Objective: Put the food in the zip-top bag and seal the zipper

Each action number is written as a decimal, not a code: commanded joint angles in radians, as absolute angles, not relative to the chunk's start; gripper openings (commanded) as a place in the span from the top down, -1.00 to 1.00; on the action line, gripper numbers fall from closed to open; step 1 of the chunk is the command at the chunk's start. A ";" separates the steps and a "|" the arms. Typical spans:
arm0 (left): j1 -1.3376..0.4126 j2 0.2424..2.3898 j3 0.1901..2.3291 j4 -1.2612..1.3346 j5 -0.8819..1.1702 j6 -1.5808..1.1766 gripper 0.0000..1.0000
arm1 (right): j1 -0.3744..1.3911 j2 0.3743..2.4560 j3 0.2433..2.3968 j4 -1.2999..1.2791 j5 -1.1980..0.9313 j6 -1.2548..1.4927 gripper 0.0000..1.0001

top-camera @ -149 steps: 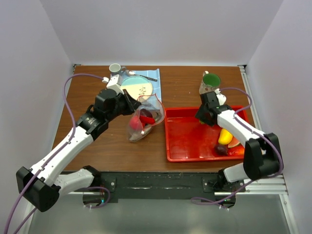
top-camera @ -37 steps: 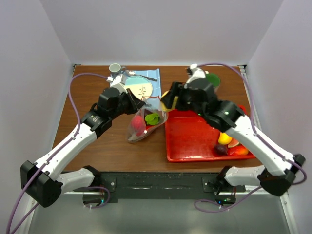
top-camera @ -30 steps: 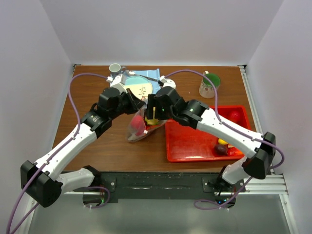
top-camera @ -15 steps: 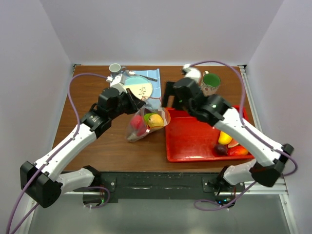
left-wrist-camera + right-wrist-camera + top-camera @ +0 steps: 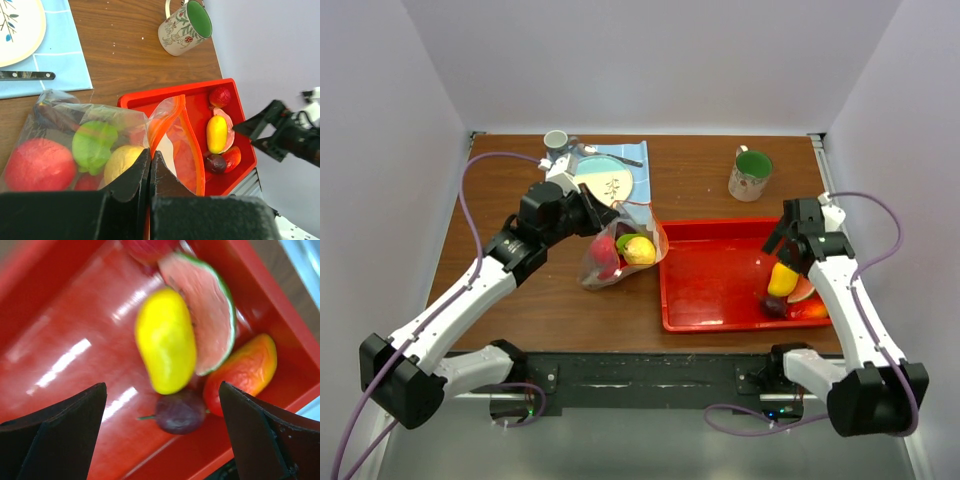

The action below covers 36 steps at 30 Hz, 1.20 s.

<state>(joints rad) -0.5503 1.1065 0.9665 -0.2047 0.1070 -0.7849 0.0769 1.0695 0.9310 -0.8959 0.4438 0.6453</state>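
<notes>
The clear zip-top bag lies left of the red tray. My left gripper is shut on its mouth edge and holds it up. In the left wrist view the jaws pinch the film beside the orange-red zipper, and the mouth gapes. Inside the bag are red, green and yellow food pieces. My right gripper hangs open and empty over the tray's right end. Below it lie a yellow piece, a watermelon slice, an orange-red piece and a dark purple one.
A mug with a green inside stands behind the tray. At the back left a blue mat carries a plate and a knife. A small grey cup stands beside the mat. White walls close in both sides.
My right gripper has left the bag's mouth, swung right over the tray and opened wide. A yellow piece now lies in the bag. The left arm has held still.
</notes>
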 commanded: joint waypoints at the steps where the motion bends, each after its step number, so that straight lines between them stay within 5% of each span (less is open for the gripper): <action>1: -0.552 1.080 0.962 -0.146 0.130 -0.781 1.00 | 0.019 1.104 0.855 -0.778 0.361 0.621 -0.97; 11: -0.549 1.081 0.959 -0.140 0.129 -0.778 1.00 | 0.002 1.244 0.761 -0.597 0.334 0.629 -0.96; 15: -0.551 1.085 0.962 -0.141 0.126 -0.775 1.00 | 0.002 1.302 0.761 -0.558 0.341 0.615 -0.66; 20: -0.551 1.088 0.960 -0.141 0.123 -0.778 1.00 | 0.003 1.336 0.744 -0.535 0.362 0.601 -0.59; 26: -0.551 1.095 0.962 -0.137 0.121 -0.781 1.00 | 0.002 1.333 0.741 -0.523 0.348 0.581 -0.21; 33: -0.551 1.097 0.963 -0.141 0.117 -0.784 1.00 | 0.002 1.313 0.779 -0.578 0.273 0.557 0.62; 36: -0.551 1.097 0.966 -0.143 0.107 -0.781 1.00 | 0.002 1.229 0.837 -0.655 0.195 0.539 0.70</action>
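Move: Close beneath the open right hand lies the yellow mango, about 11 cm down and only 1 cm ahead and 1 cm right. The watermelon slice lies level with the hand and some 7 cm right, the dark plum 7 cm back and 2 cm left, the red mango 8 cm back and 7 cm right; all sit on the tray floor. From the left hand, the yellow mango is about 46 cm right, 4 cm back and 22 cm below. Sinking about 10 cm into the red tray, the right hand first eases back a little, then works some 3 cm forward as it drops onto the yellow mango, its fingers tipping down by under 10 degrees. Its wide-open fingers straddle the mango, close to about two-thirds and pinch its sides. The left hand stays put, still pinching the bag's rim. ##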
